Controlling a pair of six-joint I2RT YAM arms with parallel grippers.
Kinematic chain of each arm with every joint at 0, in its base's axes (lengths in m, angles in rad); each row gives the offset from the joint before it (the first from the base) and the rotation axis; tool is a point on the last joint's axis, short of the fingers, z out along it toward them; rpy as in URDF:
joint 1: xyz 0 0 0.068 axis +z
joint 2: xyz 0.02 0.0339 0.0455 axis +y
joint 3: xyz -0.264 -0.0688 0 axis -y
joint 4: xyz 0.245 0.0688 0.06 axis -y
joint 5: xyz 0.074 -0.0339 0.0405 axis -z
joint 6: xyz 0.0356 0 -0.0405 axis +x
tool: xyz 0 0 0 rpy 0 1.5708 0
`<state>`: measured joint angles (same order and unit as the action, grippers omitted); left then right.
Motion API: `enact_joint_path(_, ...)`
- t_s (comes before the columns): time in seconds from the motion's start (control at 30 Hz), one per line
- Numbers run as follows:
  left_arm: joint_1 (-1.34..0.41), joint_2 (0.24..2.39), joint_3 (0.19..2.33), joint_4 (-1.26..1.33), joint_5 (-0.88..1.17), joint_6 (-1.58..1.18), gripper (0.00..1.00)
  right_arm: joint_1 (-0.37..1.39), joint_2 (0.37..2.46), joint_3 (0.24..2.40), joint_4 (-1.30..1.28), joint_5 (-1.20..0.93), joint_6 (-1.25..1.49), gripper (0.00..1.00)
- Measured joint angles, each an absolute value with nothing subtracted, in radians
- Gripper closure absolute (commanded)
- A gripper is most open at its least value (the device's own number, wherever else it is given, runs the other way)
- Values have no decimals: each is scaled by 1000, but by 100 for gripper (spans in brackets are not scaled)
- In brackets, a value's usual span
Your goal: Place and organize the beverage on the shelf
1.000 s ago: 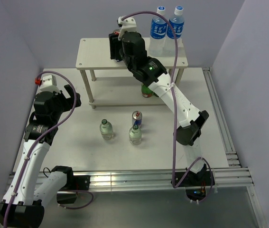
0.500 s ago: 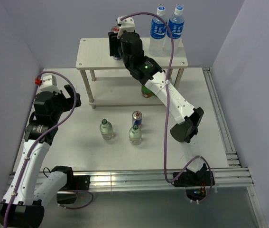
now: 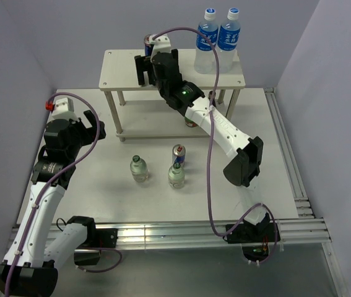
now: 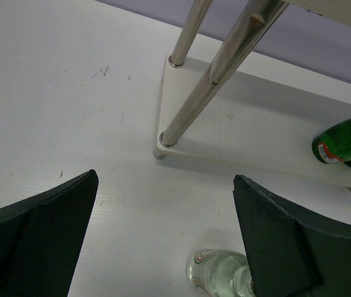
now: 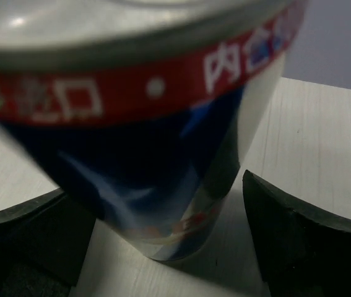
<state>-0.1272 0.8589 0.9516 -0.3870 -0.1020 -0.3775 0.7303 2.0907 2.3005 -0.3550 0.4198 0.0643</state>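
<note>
On the shelf's top board [image 3: 121, 69] stands a blue-silver-red can [image 3: 149, 42] between the fingers of my right gripper [image 3: 147, 62], which is open. In the right wrist view this can [image 5: 144, 124] rests upright on the board, and my right gripper [image 5: 166, 241] has a finger on either side of it. Two blue-labelled bottles [image 3: 207, 37] [image 3: 229, 34] stand at the board's right end. A second can [image 3: 178, 154] and two clear green-capped bottles [image 3: 138, 168] [image 3: 176, 176] stand on the table. My left gripper [image 3: 91, 127] hangs open at the left, above one clear bottle [image 4: 221, 275].
A green bottle [image 4: 345, 143] stands on the shelf's lower board [image 4: 255, 130], mostly hidden under my right arm in the top view. The silver shelf legs [image 4: 209, 80] rise just ahead of my left gripper [image 4: 166, 229]. Grey walls close in the table on three sides.
My right gripper has opened and let go of the can on the shelf's top board, and has moved down a little. The left arm has not moved.
</note>
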Motion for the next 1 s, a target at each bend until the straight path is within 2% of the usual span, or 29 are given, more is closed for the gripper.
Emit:
enact_joint_path(0.43,-113,859,952,-387,-102,-377,2,769,1846,1996,-304,460,117,0)
enact_joint_path(0.7,-118,860,952,-387,-104,-363,2,913,1500,1583,-244,546,181,0)
enact_joint_path(0.8,-202,865,961,-413,-160,-358,2,1013,1333,1415,-225,590,219,0)
enact_joint_path(0.97,-468,841,985,-498,-299,-406,2,1180,1102,1193,-209,678,312,0)
enact_joint_path(1.0,-512,822,985,-520,-316,-425,5,1209,1069,1156,-215,700,336,0)
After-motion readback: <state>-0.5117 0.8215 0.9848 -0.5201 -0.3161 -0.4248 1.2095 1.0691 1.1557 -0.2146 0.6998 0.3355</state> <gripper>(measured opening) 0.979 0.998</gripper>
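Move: The can I have just set on the shelf top stands between my open right fingers, about 2 cm ahead and 3 cm above. From this hand, the right green-capped bottle is some 25 cm back, 7 cm right and 30 cm down; the other can stands about 9 cm beyond it, and the left bottle 15 cm to its left and 4 cm farther out. From my left hand the left bottle lies about 10 cm right, 2 cm back and 22 cm below; the right bottle is 25 cm right and 6 cm back. Fingers wide open, I draw my right hand back off the can and clear of the shelf, slowly then fast, nearly 30 cm back and some 7 cm right, almost level, towards the right bottle, rolling its left side up about 15 degrees and turning a little counter-clockwise. Late on, my open left hand swings about 7 cm right and 4 cm back towards the left bottle, turning some 10 degrees clockwise. ##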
